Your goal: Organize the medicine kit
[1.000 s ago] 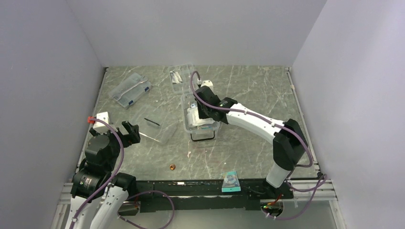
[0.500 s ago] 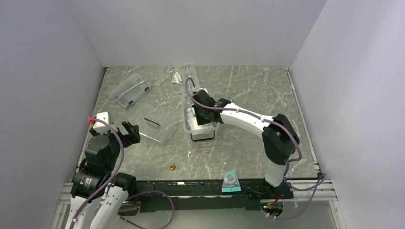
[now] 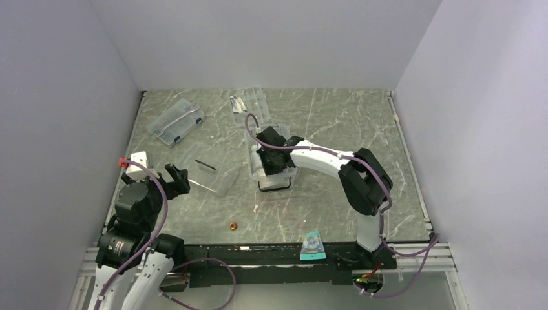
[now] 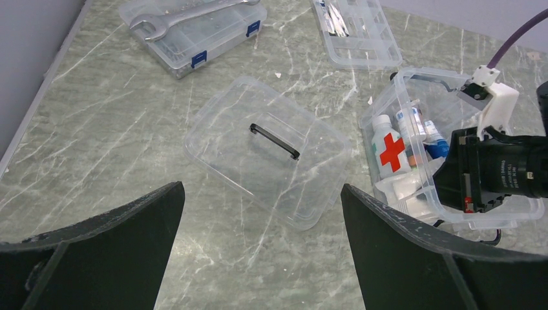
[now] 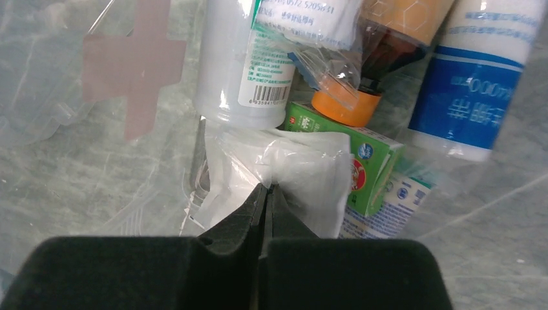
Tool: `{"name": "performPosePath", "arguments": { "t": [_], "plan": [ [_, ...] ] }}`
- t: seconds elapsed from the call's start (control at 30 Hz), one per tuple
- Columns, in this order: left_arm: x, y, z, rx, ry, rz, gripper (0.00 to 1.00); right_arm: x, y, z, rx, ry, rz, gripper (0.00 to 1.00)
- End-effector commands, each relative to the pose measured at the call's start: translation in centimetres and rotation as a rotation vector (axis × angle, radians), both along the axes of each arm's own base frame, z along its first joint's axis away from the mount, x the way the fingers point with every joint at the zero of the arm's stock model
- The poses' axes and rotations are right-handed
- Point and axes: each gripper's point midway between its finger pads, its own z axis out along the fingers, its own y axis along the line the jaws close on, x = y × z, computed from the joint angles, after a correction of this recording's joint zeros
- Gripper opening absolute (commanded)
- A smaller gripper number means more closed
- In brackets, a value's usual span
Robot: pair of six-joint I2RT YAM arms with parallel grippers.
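Observation:
The medicine kit (image 3: 253, 169), an open clear tub with a red cross (image 5: 136, 77) on its wall, stands mid-table. It holds a white bottle (image 5: 245, 64), an orange-capped brown bottle (image 5: 352, 103), a blue-labelled tube (image 5: 472, 84), a green box (image 5: 362, 161) and a white wrapped packet (image 5: 304, 181). My right gripper (image 5: 265, 188) reaches down into the tub (image 4: 413, 81), shut with its tips pinching the packet's wrap. The clear lid (image 3: 213, 175) with its dark handle (image 4: 274, 141) lies flat to the tub's left. My left gripper (image 4: 262, 187) hovers wide open near the lid's front edge, holding nothing.
A flat clear case with blue latches (image 3: 176, 121) and a wrench on it (image 4: 187, 13) lies at the back left. A clear compartment tray (image 3: 249, 100) sits behind the tub. A teal packet (image 3: 311, 245) and a small copper disc (image 3: 232, 225) lie near the front edge.
The right arm's elbow has swung left and slightly back, and its gripper has moved toward the tub's front end. The left arm has not moved.

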Motion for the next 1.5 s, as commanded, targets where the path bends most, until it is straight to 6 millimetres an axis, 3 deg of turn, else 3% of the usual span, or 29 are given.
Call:
{"name": "performPosePath", "arguments": {
  "t": [0.0, 0.17, 0.27, 0.43, 0.6, 0.83, 1.0, 1.2, 1.47],
  "plan": [
    [0.2, -0.3, 1.7, -0.024, -0.053, -0.012, 0.99, -1.6, -1.0, -3.1, -0.063, 0.084, 0.032, 0.00],
    [0.2, -0.3, 1.7, -0.024, -0.053, -0.011, 0.99, -1.9, -1.5, -4.2, -0.084, 0.099, 0.030, 0.00],
    [0.2, -0.3, 1.7, -0.025, -0.053, -0.011, 0.99, -1.7, -1.4, -3.7, -0.077, 0.088, 0.027, 0.00],
    [0.3, -0.3, 1.6, -0.023, -0.050, -0.009, 0.99, -0.6, -1.0, -0.7, -0.041, 0.021, 0.002, 0.00],
    [0.3, -0.3, 1.6, -0.022, -0.049, -0.008, 0.99, 0.4, -0.7, 2.8, -0.002, -0.047, -0.022, 0.12],
    [0.3, -0.3, 1.6, -0.022, -0.048, -0.008, 0.99, 1.2, -1.3, 6.2, 0.012, -0.128, -0.058, 0.46],
    [0.3, -0.3, 1.6, -0.022, -0.048, -0.007, 0.99, 1.3, -1.6, 8.4, 0.046, -0.167, -0.079, 0.61],
    [0.3, -0.3, 1.6, -0.022, -0.047, -0.008, 0.99, 0.8, -2.5, 12.7, 0.112, -0.243, -0.099, 0.64],
    [0.3, -0.3, 1.6, -0.023, -0.048, -0.012, 0.99, -2.1, -6.8, 17.3, 0.172, -0.340, -0.146, 0.70]
  ]
}}
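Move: The right hand, fingers shut on the white gauze pack, hangs low inside the open box; the spot for the pack is the near end of the box floor, straight below, about 2 cm down. The white bottle stands about 5 cm ahead and 4 cm left, the green box some 3 cm ahead and 2 cm right, the blue-and-white bottle roughly 7 cm ahead and 4 cm right. From the left hand that spot is about 10 cm ahead, 25 cm right and 22 cm below. Still pinching the gauze pack, the right hand sets it down on the near end of the box floor with a last drop of not quite 2 cm, stays low briefly, then lets go by opening to about two-thirds. It rises straight out of the box, some 17 cm, drifting right, fingertips swinging up forward by roughly 20 degrees. ##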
